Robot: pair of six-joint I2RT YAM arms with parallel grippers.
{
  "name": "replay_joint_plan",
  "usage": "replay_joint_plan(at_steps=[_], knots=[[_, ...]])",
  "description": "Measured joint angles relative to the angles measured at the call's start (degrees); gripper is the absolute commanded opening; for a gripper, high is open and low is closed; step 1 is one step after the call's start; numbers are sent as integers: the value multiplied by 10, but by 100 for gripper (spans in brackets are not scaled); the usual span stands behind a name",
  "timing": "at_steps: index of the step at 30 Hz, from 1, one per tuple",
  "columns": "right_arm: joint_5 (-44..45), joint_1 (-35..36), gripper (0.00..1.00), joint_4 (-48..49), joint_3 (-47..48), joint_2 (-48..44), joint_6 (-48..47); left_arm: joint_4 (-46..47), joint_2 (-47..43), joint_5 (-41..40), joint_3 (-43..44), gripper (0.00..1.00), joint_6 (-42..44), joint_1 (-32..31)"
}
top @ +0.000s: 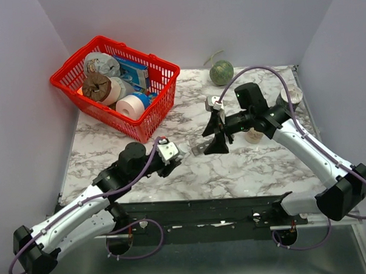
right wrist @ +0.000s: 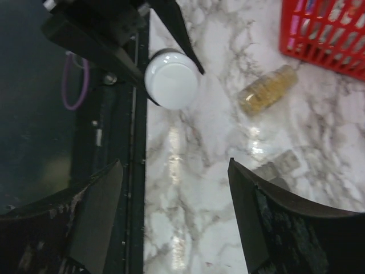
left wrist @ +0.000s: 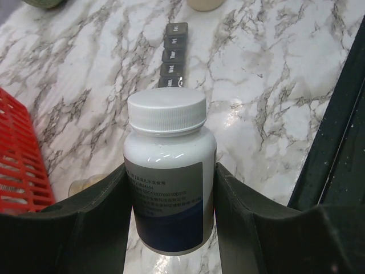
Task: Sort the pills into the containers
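Note:
My left gripper [left wrist: 171,188] is shut on a white-capped bottle [left wrist: 169,171] with a dark label, and holds it well above the marble; this pair also shows in the top view [top: 170,153]. The pills are tan-yellow pieces in a small clear vial [right wrist: 268,90] lying on its side near the red basket. The dark-grey pill organizer strip [left wrist: 174,54] lies beyond the bottle with its lids shut. My right gripper [right wrist: 174,211] is open and empty. It hangs pointing mostly sideways over the strip's near end [top: 199,148].
A red wire basket [top: 163,107] of tape rolls and boxes stands at the back left. A green ball [top: 221,73] is at the back. A beige bottle [top: 254,136] and a silver-capped jar [top: 290,96] stand behind the right arm. A dark rail [top: 210,208] runs along the table's front edge.

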Motion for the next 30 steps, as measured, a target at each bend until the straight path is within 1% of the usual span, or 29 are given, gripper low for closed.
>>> replay_joint_plan(at_steps=[5, 15, 19, 22, 23, 25, 26, 29, 30], knots=[[-39, 4, 86, 17, -30, 7, 71, 29, 64, 29, 30, 0, 1, 0], [-47, 25, 86, 58, -16, 64, 163, 69, 113, 61, 41, 0, -14, -5], [-47, 30, 83, 64, -8, 75, 180, 73, 125, 64, 42, 0, -19, -9], [-45, 38, 75, 67, -6, 75, 188, 76, 134, 64, 45, 0, -22, -9], [-44, 41, 66, 67, -6, 76, 189, 77, 136, 64, 47, 0, -22, -9], [-35, 46, 58, 68, -2, 78, 189, 78, 140, 66, 49, 0, -24, -9], [-31, 46, 45, 67, 0, 81, 190, 78, 141, 67, 49, 0, -24, -9], [-19, 45, 18, 64, 8, 90, 182, 75, 141, 70, 50, 0, -25, -9], [-18, 45, 17, 61, 11, 93, 177, 74, 141, 70, 50, 0, -24, -9]])
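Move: My left hand holds the white pill bottle with its cap towards my right hand, whose fingers are about 4 cm farther out, 12 cm right and 6 cm above it. From my right hand, the bottle's cap is some 9 cm to the left, about 1 cm back and 3 cm lower. The pill organizer lies on the table about 10 cm ahead of it and 5 cm right, the amber bottle 11 cm ahead and 13 cm left, both roughly 22 cm below. I bring both hands together in mid-air: my left keeps its grip and carries the white bottle about 5 cm to the right, while my open right hand goes 4 cm left and sinks nearly 3 cm to the cap. My right wrist rolls some 20 degrees about its fingers, forward side down, then those fingers close from near wide open and pinch the cap from both sides. ##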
